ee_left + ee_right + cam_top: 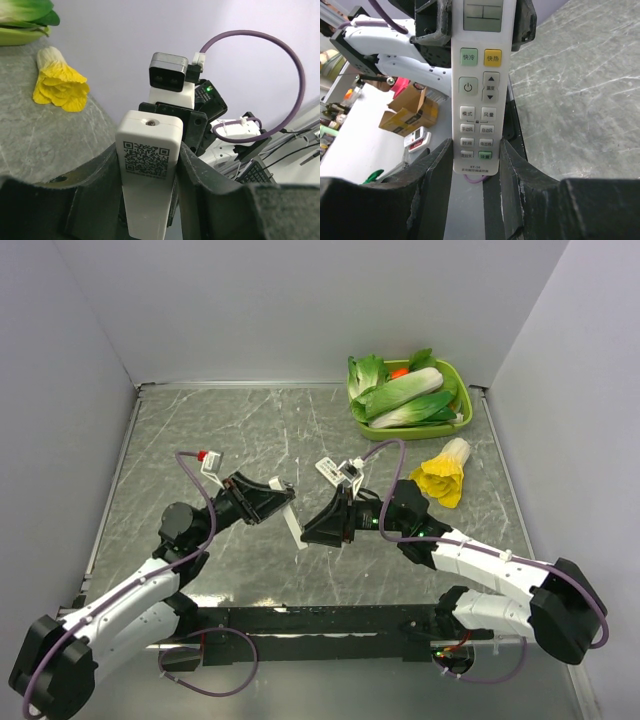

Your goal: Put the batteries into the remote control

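A white remote control (293, 527) hangs in the air above the middle of the marble table, held from both ends. My left gripper (285, 502) is shut on one end; the left wrist view shows the remote's (147, 165) plain back with a QR code, squeezed between both fingers of the left gripper (149, 152). My right gripper (308, 530) is shut on the other end; its wrist view shows the remote's (479, 100) button face, with green and yellow keys, and the right gripper's (476, 145) fingertips pressing its sides. The batteries are out of view.
A green tray (462, 420) of leafy greens sits at the back right corner. A yellow and white cabbage-like piece (443, 475) lies in front of it, behind my right arm. Grey walls enclose the table on three sides.
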### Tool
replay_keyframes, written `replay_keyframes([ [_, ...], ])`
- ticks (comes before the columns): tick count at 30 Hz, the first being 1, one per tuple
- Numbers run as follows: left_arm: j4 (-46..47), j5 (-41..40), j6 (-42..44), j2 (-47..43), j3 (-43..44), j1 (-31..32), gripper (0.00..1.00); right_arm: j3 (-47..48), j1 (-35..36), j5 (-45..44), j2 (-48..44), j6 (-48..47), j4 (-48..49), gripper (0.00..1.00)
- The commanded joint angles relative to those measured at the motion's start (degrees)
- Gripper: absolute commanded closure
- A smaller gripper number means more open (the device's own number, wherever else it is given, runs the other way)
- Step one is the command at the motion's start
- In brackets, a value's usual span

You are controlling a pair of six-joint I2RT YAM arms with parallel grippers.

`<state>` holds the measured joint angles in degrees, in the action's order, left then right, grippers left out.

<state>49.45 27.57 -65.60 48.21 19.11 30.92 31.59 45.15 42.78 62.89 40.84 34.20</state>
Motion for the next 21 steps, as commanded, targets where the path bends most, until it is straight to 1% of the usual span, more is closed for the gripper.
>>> replay_keyframes([
  [1,-12.6,-8.6,3.5,-4.1,3.6,0.8,0.98,0.7,0.6,-2.6,-3.6,-4.3,-0.3,0.48],
  [2,-19.8,-10.8,3.9,-4.7,4.9,0.8,0.98,0.8,0.6,-5.0,-4.4,-5.2,-3.6,0.41],
  [3,-23.1,-12.6,4.1,-5.3,5.7,1.0,0.98,1.1,0.6,-6.3,-5.8,-7.3,-5.2,0.35],
  [4,-26.0,-15.9,4.3,-6.2,6.5,1.1,0.98,1.2,1.1,-7.7,-6.5,-8.6,-6.9,0.26],
  [5,-29.6,-18.0,4.1,-6.5,7.9,1.2,0.98,1.7,1.3,-10.8,-7.3,-9.6,-9.7,0.23],
  [6,-35.3,-19.7,3.9,-6.8,8.7,1.8,0.98,2.0,1.6,-12.2,-8.4,-11.7,-11.3,0.20],
  [7,-38.2,-23.4,3.9,-7.2,9.3,2.0,0.98,2.3,2.7,-14.0,-8.7,-12.7,-12.5,0.15],
  [8,-40.3,-24.9,3.6,-7.5,10.3,2.3,0.98,2.9,3.3,-15.7,-9.0,-13.8,-13.4,0.14],
  [9,-43.3,-26.3,3.6,-7.5,10.7,2.8,0.98,3.1,4.0,-19.5,-9.2,-15.4,-14.6,0.12],
  [11,-45.3,-27.4,2.7,-7.7,11.5,3.3,0.98,3.5,6.6,-23.3,-8.9,-17.1,-14.9,0.11],
  [12,-46.8,-29.3,2.4,-7.6,11.7,3.5,0.98,3.6,7.7,-27.8,-8.3,-18.8,-14.9,0.11],
  [15,-48.2,-31.1,1.4,-7.2,12.4,4.0,0.98,4.2,12.1,-33.8,-6.3,-22.7,-14.2,0.12],
  [16,-48.8,-31.4,1.2,-6.9,12.6,4.1,0.98,4.4,13.5,-37.8,-5.7,-23.8,-13.4,0.12],
  [18,-49.1,-31.9,0.8,-6.6,13.0,4.2,0.98,5.1,16.8,-42.1,-3.5,-26.6,-12.4,0.12],
  [19,-49.3,-32.1,0.7,-6.5,13.2,4.2,0.98,5.4,17.7,-45.8,-2.5,-27.3,-11.7,0.12],
  [21,-50.8,-33.1,0.4,-6.5,13.4,4.3,0.98,6.3,20.1,-48.9,-0.1,-29.0,-11.2,0.13],
])
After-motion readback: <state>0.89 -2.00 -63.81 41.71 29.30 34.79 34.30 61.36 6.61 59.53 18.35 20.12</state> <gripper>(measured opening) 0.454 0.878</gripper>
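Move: The remote control is already pinched by both hands: its middle lies about 4 cm back, 2 cm right and 3 cm below the left hand, and some 3 cm ahead, 3 cm left and 2 cm above the right. The batteries lie on the table, roughly 14 cm ahead, 6 cm left and 27 cm below the left hand. From the right hand, the second remote lies about 24 cm ahead, 8 cm right and 22 cm down. The right fingers open and let go of the remote's lower end, backing off right about 1 cm, then coming left, forward and down beside it, swinging clockwise. The left hand keeps its pinch on the other end and carries the remote down about 7 cm, forward 5 and left 4, its fingers tipping down and turning counter-clockwise, some 40 degrees of turn in all. ##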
